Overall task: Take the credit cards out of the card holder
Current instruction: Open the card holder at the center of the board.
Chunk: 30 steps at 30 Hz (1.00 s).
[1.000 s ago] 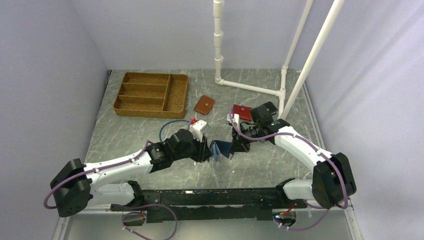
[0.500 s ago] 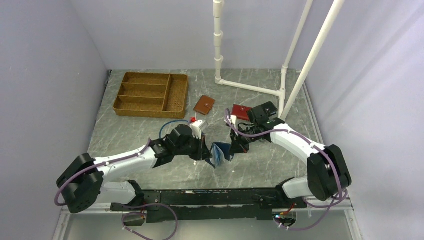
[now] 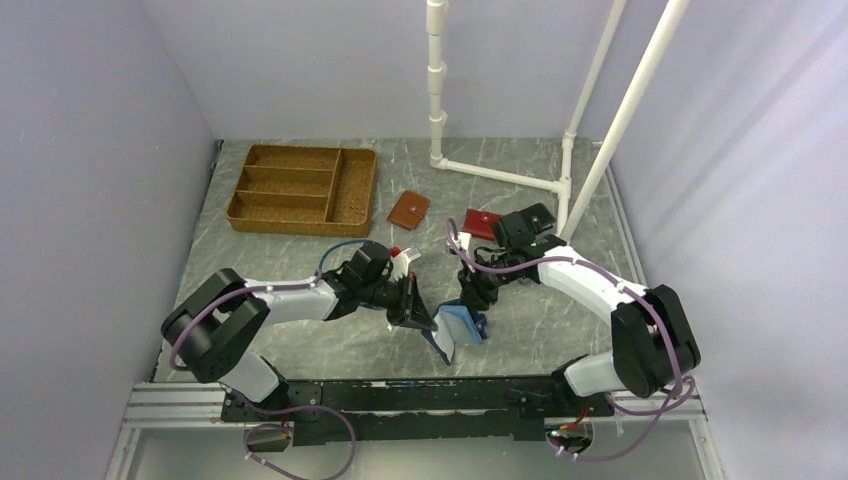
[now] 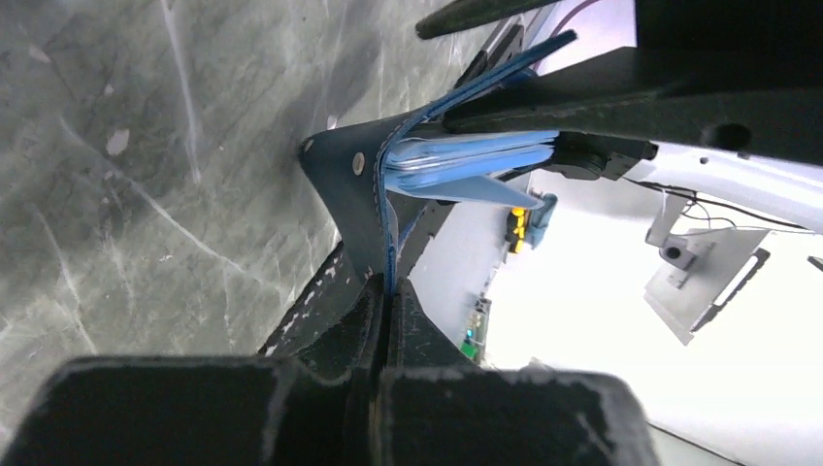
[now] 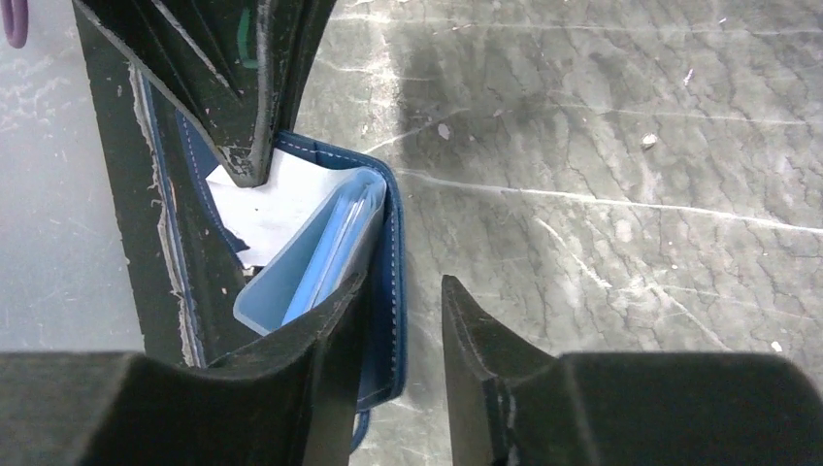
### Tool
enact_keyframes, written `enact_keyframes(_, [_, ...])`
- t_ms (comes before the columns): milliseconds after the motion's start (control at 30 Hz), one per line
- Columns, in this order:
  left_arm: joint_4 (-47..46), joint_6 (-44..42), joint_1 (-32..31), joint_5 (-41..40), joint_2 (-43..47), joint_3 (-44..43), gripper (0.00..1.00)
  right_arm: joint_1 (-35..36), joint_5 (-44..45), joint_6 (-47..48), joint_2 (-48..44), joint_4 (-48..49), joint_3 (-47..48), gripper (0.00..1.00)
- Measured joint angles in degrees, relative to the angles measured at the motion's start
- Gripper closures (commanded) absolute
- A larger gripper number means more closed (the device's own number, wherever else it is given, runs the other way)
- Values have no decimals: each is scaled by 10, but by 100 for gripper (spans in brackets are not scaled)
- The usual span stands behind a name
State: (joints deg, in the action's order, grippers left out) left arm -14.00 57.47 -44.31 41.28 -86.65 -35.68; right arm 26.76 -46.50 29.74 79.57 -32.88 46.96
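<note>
The navy card holder [image 3: 455, 325] hangs open between my two grippers, just above the table's near middle. My left gripper [image 3: 410, 305] is shut on the edge of one flap; in the left wrist view its fingertips [image 4: 388, 288] pinch the blue stitched edge below the dark flap [image 4: 340, 184]. My right gripper [image 3: 476, 300] is open; in the right wrist view [image 5: 404, 282] the holder's other wall [image 5: 393, 243] stands between its fingers, against the left one. A white card [image 5: 277, 209] and pale blue sleeves [image 5: 320, 262] show inside the holder.
A wicker divided tray [image 3: 300, 187] sits at the back left. A tan-brown wallet [image 3: 408, 210] and a red wallet [image 3: 482, 222] lie behind the grippers. A white pipe frame [image 3: 500, 175] stands at the back right.
The left gripper and the card holder have moved nearer the table's front edge. The holder now gapes wider and shows its light blue inside. The left gripper has turned.
</note>
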Motion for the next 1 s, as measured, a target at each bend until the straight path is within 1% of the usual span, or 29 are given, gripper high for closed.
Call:
enact_keyframes(100, [-10,25,11,31,-32,0,100,3,5,3,4,0,0,55])
enact_keyframes(433, [-37,56,32,65,-125,-1,100,7,26,13,7,0,0,40])
enact_keyframes(633, [-31,55,33,64,-137,-12,100,7,31,29,-4,-1,0,32])
enact_keyframes(833, [-4,42,33,49,-137,-25,100,7,21,65,-28,-21,3,30])
enact_keyframes(1000, [11,37,33,35,-137,-26,100,7,-7,103,-61,-46,7,29])
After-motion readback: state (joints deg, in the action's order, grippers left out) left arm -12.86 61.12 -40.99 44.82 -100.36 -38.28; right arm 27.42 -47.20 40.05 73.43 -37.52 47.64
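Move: The opened blue card holder is pinched by its left edge in my left hand; its middle lies some 4 cm to that hand's right, level fore and aft, about 3 cm lower. From my right hand its middle is roughly 5 cm left, 5 cm back and 3 cm down. The red card holder lies about 19 cm ahead and 4 cm right of the right hand, the brown one some 27 cm ahead and 5 cm left of the left hand, both on the table. Keeping the edge pinched, my left hand lowers the blue card holder towards the table, about 5.5 cm down, rolling some 15 degrees so its forward side dips. My right hand spreads its part-open fingers wide, sinks slightly, then rises about 3 cm from that low point, its finger coming free from between cover and card sleeves. ##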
